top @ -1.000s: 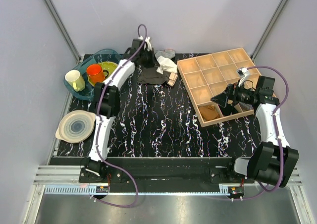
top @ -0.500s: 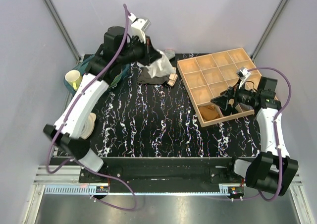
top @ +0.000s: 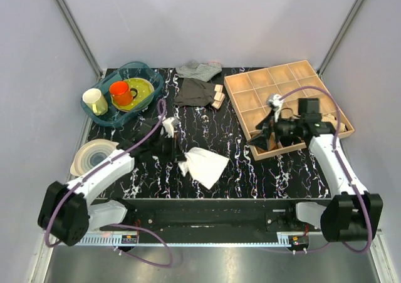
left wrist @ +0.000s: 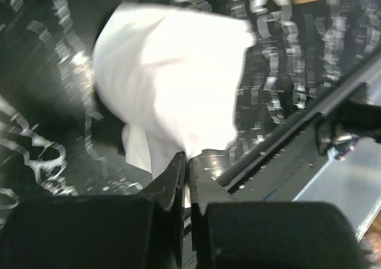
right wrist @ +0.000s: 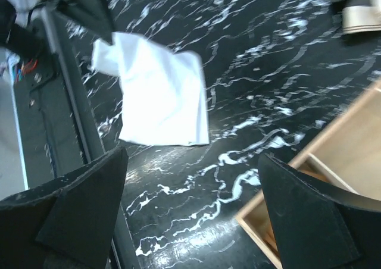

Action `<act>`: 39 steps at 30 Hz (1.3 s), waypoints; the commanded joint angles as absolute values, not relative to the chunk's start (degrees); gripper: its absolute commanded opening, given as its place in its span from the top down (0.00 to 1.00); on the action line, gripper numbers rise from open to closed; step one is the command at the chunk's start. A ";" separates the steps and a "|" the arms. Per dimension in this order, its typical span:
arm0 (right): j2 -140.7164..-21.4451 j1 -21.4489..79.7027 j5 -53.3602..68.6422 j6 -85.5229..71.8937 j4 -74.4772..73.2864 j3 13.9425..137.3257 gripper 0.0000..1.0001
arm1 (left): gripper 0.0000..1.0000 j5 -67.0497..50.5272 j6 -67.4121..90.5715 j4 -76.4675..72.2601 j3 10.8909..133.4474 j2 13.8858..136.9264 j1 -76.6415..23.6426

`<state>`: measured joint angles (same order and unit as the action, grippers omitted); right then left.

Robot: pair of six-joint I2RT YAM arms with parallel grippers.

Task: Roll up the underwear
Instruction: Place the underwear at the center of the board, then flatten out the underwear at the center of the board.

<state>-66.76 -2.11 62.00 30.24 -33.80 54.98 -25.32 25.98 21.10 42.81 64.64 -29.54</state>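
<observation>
The underwear (top: pixel 205 166) is a small white cloth lying partly spread on the black marbled table, near its front edge. My left gripper (top: pixel 180 159) is at the cloth's left corner and shut on it. In the left wrist view the jaws (left wrist: pixel 187 159) pinch a fold of the underwear (left wrist: pixel 172 90), and the rest drapes away onto the table. My right gripper (top: pixel 259 134) hovers wide open at the left edge of the wooden tray (top: pixel 235 90), well to the right of the cloth. In the right wrist view the underwear (right wrist: pixel 161 93) lies beyond the open right gripper (right wrist: pixel 191 162), untouched by it.
A dark grey garment (top: pixel 195 92), a striped cloth (top: pixel 198 68) and small wooden blocks (top: pixel 218 98) lie at the back. A blue basin (top: pixel 106 115) with cups and a plate is at the back left. A stack of plates (top: pixel 94 158) is at the left edge.
My left arm has swung from the back of the table to the near front, carrying the white underwear and bringing it down onto the table. My right gripper has shifted slightly left, still open.
</observation>
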 commanded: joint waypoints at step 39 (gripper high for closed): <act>-99.49 58.63 26.27 49.67 -36.99 68.26 0.99 | 0.29 5.71 5.10 28.83 44.47 43.60 -20.39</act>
<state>-100.27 58.50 23.57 54.04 -33.69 61.23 3.68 5.80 31.03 44.45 45.30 -20.51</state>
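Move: My left hand still pinches the underwear by its left end, about 5 cm above the board; the underwear's middle is some 10 cm to its right, 2 cm back and 4 cm lower, and the plate about 33 cm to its left, 2 cm farther out. From my open right hand the underwear lies about 19 cm left, 5 cm back and 19 cm below. The brown cloth in the tray is 6 cm ahead and 6 cm right of that hand, about 18 cm below. I dip my left hand about 5 cm while swinging it left and opening, let go of the underwear, then lift clear and carry on left, away from it, the fingers swinging to point forward. My right hand dives some 20 cm down, 18 cm left and 12 cm back, turning counter-clockwise until its fingers point steeply down, then closes and pinches the underwear's near edge. ##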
